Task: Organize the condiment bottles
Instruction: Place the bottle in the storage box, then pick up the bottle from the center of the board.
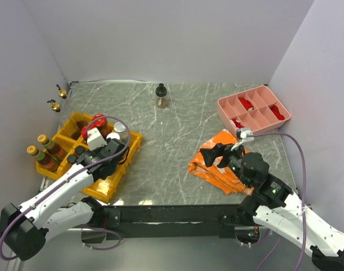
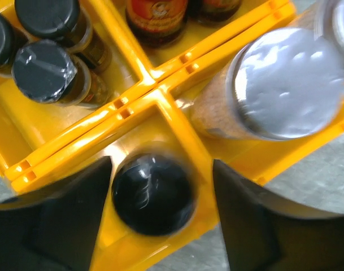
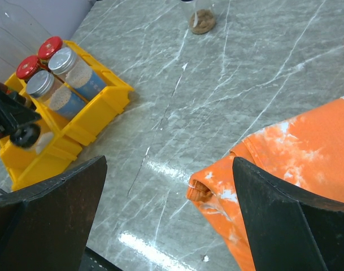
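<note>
My left gripper point(image 2: 161, 164) hangs over the yellow bins point(image 2: 160, 107) and is open. A black-capped bottle point(image 2: 153, 195) stands in the compartment between the fingers, with a gap to the right finger. Other black-capped bottles point(image 2: 44, 70) and a silver-lidded jar point(image 2: 290, 84) fill neighbouring compartments. From above, the left gripper point(image 1: 106, 158) is over the bins, beside yellow-capped bottles point(image 1: 43, 139) and red-capped jars point(image 1: 95, 121). A lone black-topped bottle point(image 1: 161, 95) stands at the back. Two brass taps point(image 1: 57, 97) are on the left wall. My right gripper point(image 1: 208, 155) is open and holds nothing.
An orange cloth point(image 1: 217, 166) lies crumpled under the right gripper point(image 3: 169, 164). The pink divided tray point(image 1: 222, 103) with red items sits at the back right. Grey walls close in the left, back and right sides.
</note>
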Robot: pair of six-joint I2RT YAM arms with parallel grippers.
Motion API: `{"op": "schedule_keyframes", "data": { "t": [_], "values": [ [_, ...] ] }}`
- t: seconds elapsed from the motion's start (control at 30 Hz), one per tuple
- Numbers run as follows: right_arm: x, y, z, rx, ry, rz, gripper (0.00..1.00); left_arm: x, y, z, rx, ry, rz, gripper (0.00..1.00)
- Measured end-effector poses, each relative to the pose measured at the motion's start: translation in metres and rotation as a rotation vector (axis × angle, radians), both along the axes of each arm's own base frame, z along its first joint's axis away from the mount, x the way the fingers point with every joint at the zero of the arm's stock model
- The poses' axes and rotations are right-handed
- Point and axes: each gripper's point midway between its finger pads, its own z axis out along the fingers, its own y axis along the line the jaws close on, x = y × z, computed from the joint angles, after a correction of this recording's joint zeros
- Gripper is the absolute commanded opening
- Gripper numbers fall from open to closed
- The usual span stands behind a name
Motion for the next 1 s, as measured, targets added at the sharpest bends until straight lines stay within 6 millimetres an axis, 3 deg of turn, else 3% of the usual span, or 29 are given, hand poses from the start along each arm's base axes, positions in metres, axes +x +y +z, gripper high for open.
{"op": "schedule_keyframes", "data": {
  "t": [0.13,0.33,0.57,0.77,0.87,1.0],
  "values": [
    [0.0,0.001,0.0,0.001,0.001,0.004,1.0,0.012,-0.009,0.026,-0.048,-0.067,-0.008,0.92],
    [-0.002,0.003,0.001,0.007,0.0,0.02,1.0,0.026,-0.023,0.077,-0.134,-0.185,-0.05,0.99],
    [-0.004,0.004,0.0,0.006,0.004,0.032,1.0,0.052,-0.052,0.132,-0.148,-0.283,-0.222,0.96],
    [-0.004,0.005,0.0,0.008,0.004,0.037,1.0,0.117,-0.112,0.174,-0.09,-0.322,-0.413,0.97],
    [-0.006,0.007,0.001,0.011,0.003,0.049,1.0,0.152,-0.142,0.174,-0.046,-0.32,-0.498,0.97],
    [-0.006,0.006,0.003,0.012,-0.007,0.053,1.0,0.201,-0.18,0.157,0.025,-0.291,-0.585,0.98]
  ]
}}
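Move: The last bottle, dark-capped at the back of the table, is about 34 cm ahead of my left hand, 20 cm to its right and 5 cm lower. Between my left fingers is the bottle just set in the storage box, its middle about 4 cm below them. A white-lidded jar sits 9 cm ahead and 2 cm right; the small black-capped bottles are 5 cm ahead, 13 cm left. From my right hand the last bottle lies 35 cm ahead, 19 cm left, 17 cm down. I finish opening my left fingers wide, let go of the bottle in the box's compartment and lift straight off it. Climbing some 17 cm, I sweep ever faster forward and to the right, about 20 cm each way, towards the last bottle, turning the hand some 35 degrees clockwise and tipping the fingers up to a shallower slant. ##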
